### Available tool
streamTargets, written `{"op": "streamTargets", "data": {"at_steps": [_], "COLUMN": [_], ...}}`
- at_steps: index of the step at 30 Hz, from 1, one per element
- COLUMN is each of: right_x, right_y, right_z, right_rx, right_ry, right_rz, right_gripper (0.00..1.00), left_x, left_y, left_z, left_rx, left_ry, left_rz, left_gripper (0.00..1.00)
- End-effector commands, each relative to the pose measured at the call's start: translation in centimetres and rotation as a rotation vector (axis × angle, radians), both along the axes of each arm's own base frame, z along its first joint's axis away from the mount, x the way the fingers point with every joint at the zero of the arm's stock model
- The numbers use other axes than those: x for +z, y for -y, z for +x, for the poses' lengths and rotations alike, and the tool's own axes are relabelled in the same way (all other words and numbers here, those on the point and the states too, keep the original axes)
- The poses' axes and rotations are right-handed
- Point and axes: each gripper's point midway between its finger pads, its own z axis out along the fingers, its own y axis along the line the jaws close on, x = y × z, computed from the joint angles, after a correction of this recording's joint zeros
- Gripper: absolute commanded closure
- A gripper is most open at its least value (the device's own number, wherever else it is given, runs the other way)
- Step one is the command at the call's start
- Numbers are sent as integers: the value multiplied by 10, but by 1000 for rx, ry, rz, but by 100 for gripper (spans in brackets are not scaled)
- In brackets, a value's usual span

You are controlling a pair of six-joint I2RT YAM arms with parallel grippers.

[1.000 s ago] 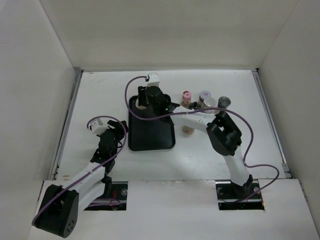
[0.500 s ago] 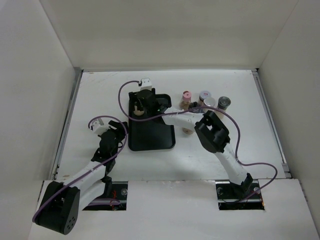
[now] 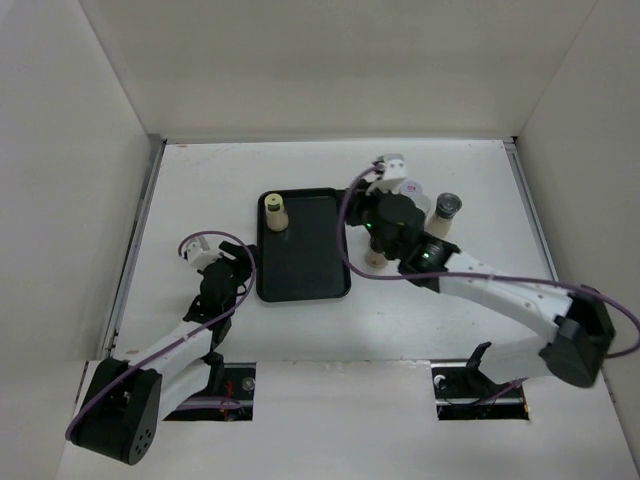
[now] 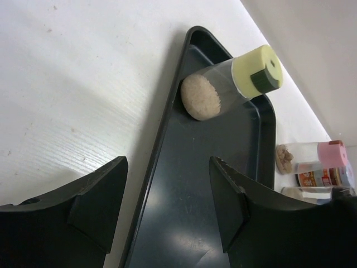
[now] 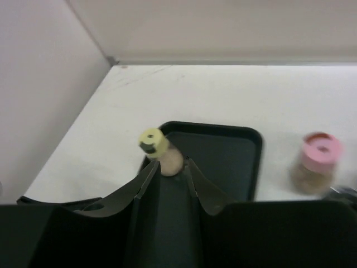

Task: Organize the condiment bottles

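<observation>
A cream-capped condiment bottle (image 3: 276, 212) (image 4: 231, 84) (image 5: 156, 146) stands alone in the far left corner of the black tray (image 3: 310, 270) (image 4: 223, 184) (image 5: 228, 151). My right gripper (image 3: 380, 215) (image 5: 171, 161) hovers right of the tray over the bottle group, its jaws drawn close with nothing between them; its wrist view is blurred. A pink-capped bottle (image 5: 318, 159) (image 4: 321, 159) is hidden under it from above. A grey-capped bottle (image 3: 447, 208) and a tan one (image 3: 375, 258) stand nearby. My left gripper (image 3: 238, 262) (image 4: 169, 167) rests open and empty at the tray's left edge.
White walls enclose the table on the left, back and right, with a metal rail (image 3: 140, 240) along the left side. Purple cables (image 3: 350, 200) loop above the tray's right edge. The right arm's elbow (image 3: 580, 340) sits at the near right.
The right gripper let go of the cream-capped bottle in the tray's far left corner, then swung right to the bottle group. The left arm has not moved.
</observation>
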Motion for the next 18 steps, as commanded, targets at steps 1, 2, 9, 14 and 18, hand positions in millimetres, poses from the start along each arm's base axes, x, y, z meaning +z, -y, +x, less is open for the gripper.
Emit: {"op": "streamTargets", "data": {"at_steps": [1,2,9,14,18], "right_x": [-50,-59,-118,-144,-154], "right_y": [61,74,113,109,105], "right_z": [-18,-24,-52,-33,-12], "right_rx": [-154,-177,-226,-249,-271], "right_ry": [-70,-90,-243,-297,-288], "right_rz": [-122,-145,-220,-280,-296], "right_gripper": [66,60,0,0,1], "left_x": [13,14,12,11,13], "left_y": [5,4,7,11,14], "left_z": [6,7,8,9,8], "left_rx": [-9,-8,-15,-29,-53], "left_ry": [46,48,45,41,48], "left_rz": [-25,-25,-20,-20,-34], "left_gripper": [41,41,41,41,40]}}
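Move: The near black-capped bottle lies about 10 cm to the right of the right hand, level with it fore and aft, and some 23 cm below. Its black-capped neighbour stands about 8 cm farther out and 4 cm right of it. The silver-capped bottle is 8 cm ahead and 19 cm right of the hand, and the tray's middle 4 cm ahead and 7 cm left. From the left hand the near bottle lies roughly 30 cm right, 4 cm ahead and slightly below. Coming away from the tray, the right hand first swings to its right and a little back, then drops steeply towards the near black-capped bottle, ending about 18 cm lower and 11 cm farther right and creeping forward again at the end after drawing back some 5 cm. On the way the fingers go from partly closed to wide open, and the wrist tips down and turns clockwise, some 30 degrees in all, so the gap faces the bottle's black cap, close behind it with no contact to be seen. ##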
